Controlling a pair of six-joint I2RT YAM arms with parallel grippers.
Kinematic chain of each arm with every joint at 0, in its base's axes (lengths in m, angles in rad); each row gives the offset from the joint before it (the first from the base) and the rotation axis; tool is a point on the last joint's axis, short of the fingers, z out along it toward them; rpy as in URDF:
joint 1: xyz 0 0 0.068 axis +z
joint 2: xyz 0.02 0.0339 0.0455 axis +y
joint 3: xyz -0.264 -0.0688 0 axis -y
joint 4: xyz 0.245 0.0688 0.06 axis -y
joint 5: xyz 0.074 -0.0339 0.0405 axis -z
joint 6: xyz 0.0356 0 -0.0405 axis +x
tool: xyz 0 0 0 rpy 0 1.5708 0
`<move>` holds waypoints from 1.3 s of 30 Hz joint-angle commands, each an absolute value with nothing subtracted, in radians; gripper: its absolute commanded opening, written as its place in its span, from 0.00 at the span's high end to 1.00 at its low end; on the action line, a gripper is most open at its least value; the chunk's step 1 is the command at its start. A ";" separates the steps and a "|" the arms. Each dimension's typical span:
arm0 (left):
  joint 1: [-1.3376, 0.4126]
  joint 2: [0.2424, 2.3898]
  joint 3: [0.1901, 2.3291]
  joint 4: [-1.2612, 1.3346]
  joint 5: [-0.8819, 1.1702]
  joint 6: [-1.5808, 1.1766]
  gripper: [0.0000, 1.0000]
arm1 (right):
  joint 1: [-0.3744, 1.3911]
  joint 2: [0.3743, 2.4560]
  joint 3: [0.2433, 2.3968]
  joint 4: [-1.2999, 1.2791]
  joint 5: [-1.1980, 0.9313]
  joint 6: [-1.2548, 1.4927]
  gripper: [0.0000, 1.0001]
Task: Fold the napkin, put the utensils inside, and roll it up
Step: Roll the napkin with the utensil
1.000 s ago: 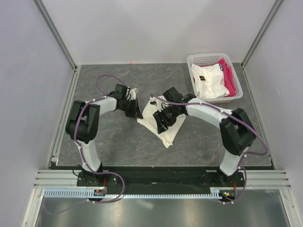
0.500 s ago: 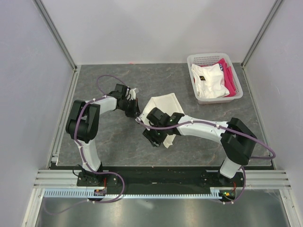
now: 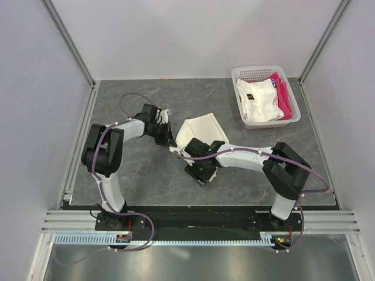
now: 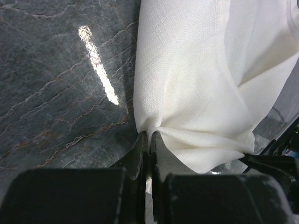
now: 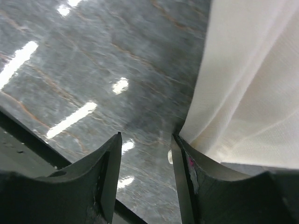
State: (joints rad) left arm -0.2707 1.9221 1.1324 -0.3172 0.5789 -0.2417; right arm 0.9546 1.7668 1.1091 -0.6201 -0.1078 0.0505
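Observation:
The cream-white napkin [image 3: 202, 130] lies crumpled at mid-table between the two arms. My left gripper [image 3: 168, 140] is shut on the napkin's left corner, and in the left wrist view the cloth [image 4: 196, 79] bunches where the gripper [image 4: 149, 136] pinches it. My right gripper [image 3: 197, 174] hangs low at the napkin's near end. Its jaws [image 5: 145, 140] stand open with only bare table between them. The napkin [image 5: 252, 93] drapes against the outside of the right finger [image 5: 183, 163]. The utensils are out of view.
A white basket [image 3: 237, 73] stands at the back right, holding a white garment [image 3: 258, 99] and a pink cloth [image 3: 285, 93]. The table is dark grey stone [image 3: 135, 175]. Metal frame posts stand at the back corners.
My right arm has swung from the napkin's middle toward the near side. The napkin's far part now shows as a broader sheet. The left gripper has kept its hold in place.

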 commanded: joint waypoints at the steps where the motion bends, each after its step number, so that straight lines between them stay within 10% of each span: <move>1: -0.268 1.956 1.135 -0.373 0.515 -0.201 0.98 | 0.934 1.755 1.170 -0.678 -0.043 0.031 0.46; 39: -0.268 1.985 1.170 -0.411 0.531 -0.221 0.98 | 1.031 1.873 1.235 -0.250 0.299 -0.276 0.46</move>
State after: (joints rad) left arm -0.2703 1.9446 1.1679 -0.3649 0.5858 -0.2420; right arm 1.0321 1.8511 1.1946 -0.2909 0.2569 -0.2413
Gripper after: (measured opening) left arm 0.044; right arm 0.539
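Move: The middle of the napkin's rolled edge lies about 9 cm ahead of the right hand, 4 cm to its left and barely lower. The left gripper's pinch on the roll's far end is some 17 cm ahead and 10 cm left of the right hand, while the roll's near end is about 2 cm ahead and 3 cm right. From the left hand, the roll's middle lies some 8 cm back and 6 cm right. Left still pinches; right, open, hops some 11 cm forward-left to the roll, fingertips swinging 30 degrees forward. ##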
